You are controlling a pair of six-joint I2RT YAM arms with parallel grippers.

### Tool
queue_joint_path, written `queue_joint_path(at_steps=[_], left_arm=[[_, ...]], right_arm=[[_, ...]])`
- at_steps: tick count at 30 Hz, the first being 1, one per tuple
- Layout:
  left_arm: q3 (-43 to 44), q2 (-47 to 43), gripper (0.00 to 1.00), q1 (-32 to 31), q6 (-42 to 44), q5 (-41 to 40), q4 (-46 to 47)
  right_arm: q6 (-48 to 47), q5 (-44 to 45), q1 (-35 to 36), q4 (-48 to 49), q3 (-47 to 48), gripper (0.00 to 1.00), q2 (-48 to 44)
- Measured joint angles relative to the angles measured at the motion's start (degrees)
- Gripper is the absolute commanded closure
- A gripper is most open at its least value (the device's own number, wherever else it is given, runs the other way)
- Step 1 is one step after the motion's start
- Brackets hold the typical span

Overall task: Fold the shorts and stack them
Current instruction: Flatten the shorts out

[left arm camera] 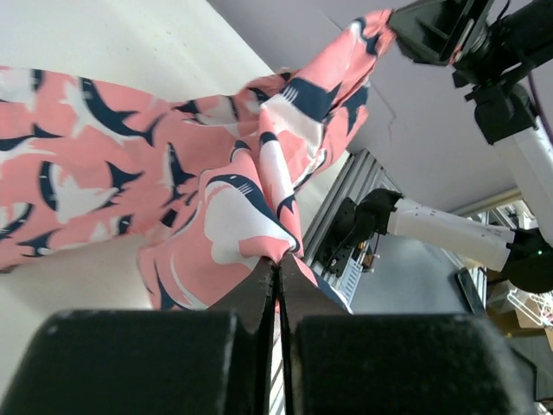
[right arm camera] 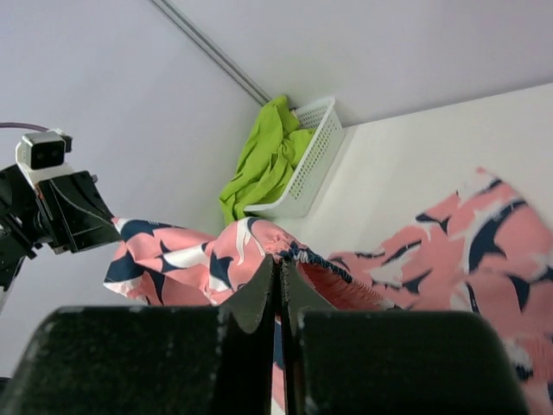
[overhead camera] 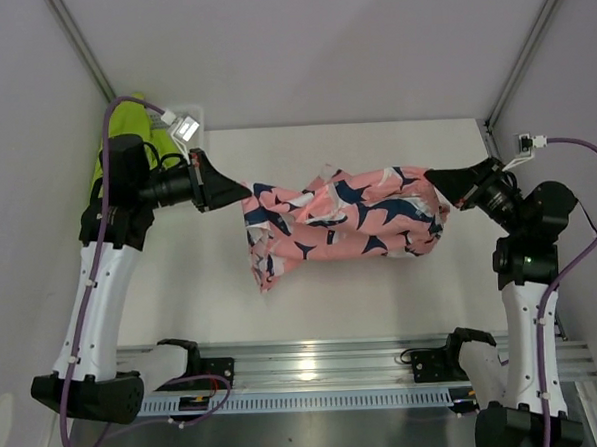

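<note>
The pink shark-print shorts (overhead camera: 343, 219) hang stretched between both arms above the white table (overhead camera: 382, 289). My left gripper (overhead camera: 245, 193) is shut on their left end, and the cloth (left arm camera: 225, 216) bunches at its tips (left arm camera: 278, 261). My right gripper (overhead camera: 428, 177) is shut on the right end, pinching the navy-edged waistband (right arm camera: 298, 252) at its tips (right arm camera: 280, 259). The lower part of the shorts sags down toward the table. The lime green shorts (overhead camera: 125, 127) lie in the white basket (overhead camera: 188, 117) at the back left, also showing in the right wrist view as green shorts (right arm camera: 263, 151).
The white mesh basket (right arm camera: 315, 151) stands in the table's back left corner behind the left arm. An aluminium rail (overhead camera: 326, 367) with both arm bases runs along the near edge. Grey walls close in on the left, back and right.
</note>
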Motion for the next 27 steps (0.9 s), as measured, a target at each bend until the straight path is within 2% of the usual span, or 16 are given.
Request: queue_joint_path(at_steps=[4, 7, 12, 13, 14, 16, 17, 22, 27], left_arm=[[-0.1, 4.1, 1.0, 0.0, 1.7, -1.2, -0.9], [-3.0, 10.9, 1.0, 0.0, 2.6, -3.3, 0.6], [-12.0, 21.4, 0.99, -0.9, 3.1, -11.2, -0.2], [-12.2, 23.1, 0.96, -1.6, 3.3, -13.5, -1.3], [-12.1, 24.5, 0.8, -2.3, 3.7, -16.1, -2.0], [-11.9, 25.7, 0.66, -3.5, 4.2, -20.3, -3.2], [-11.9, 25.9, 0.55, -3.9, 4.3, -22.0, -3.5], [-11.9, 22.6, 0.38, -4.3, 3.1, -27.3, -2.6], [-13.2, 12.6, 0.37, -4.4, 1.8, -32.0, 0.0]], right_arm=[[-0.6, 2.0, -1.6, -3.4, 3.4, 1.0, 1.8], [-0.6, 3.9, -4.8, -6.2, 3.4, 1.0, 6.8], [1.1, 4.3, -8.9, -5.2, -4.5, 1.0, 18.7], [1.4, 4.8, -9.2, -5.2, -6.7, 1.0, 21.3], [1.4, 5.2, -9.3, -5.3, -8.8, 1.0, 23.6], [1.4, 6.1, -9.3, -5.8, -11.7, 1.0, 26.1], [1.4, 6.5, -9.3, -5.9, -12.6, 1.0, 26.6], [-1.1, 8.5, -9.4, -5.0, -12.7, 1.0, 26.9], [-3.0, 10.6, -9.4, -4.3, -12.2, 1.0, 28.6]])
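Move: The shorts hang stretched between both shut grippers, their middle about 21 cm right of the left hand and 19 cm left of the right, near level ahead and some 12 cm lower. Their left corner goes to table about 7 cm ahead, 1 cm left and 30 cm below the left hand; the right end to table 7 cm ahead, 9 cm right and 30 cm below the right hand. From the left hand, the basket is roughly 30 cm ahead, 20 cm left, 27 cm down; the green cloth about 10 cm farther left. The shorts are swung down and forward onto the table by both hands, each dropping about 25 cm and going some 7 cm forward as the wrists tip downward; the right also pulls outward to its right, keeping its pinch. Low down, the left fingers open well past half and let go of the corner, then that hand rises 6 cm and eases left. ##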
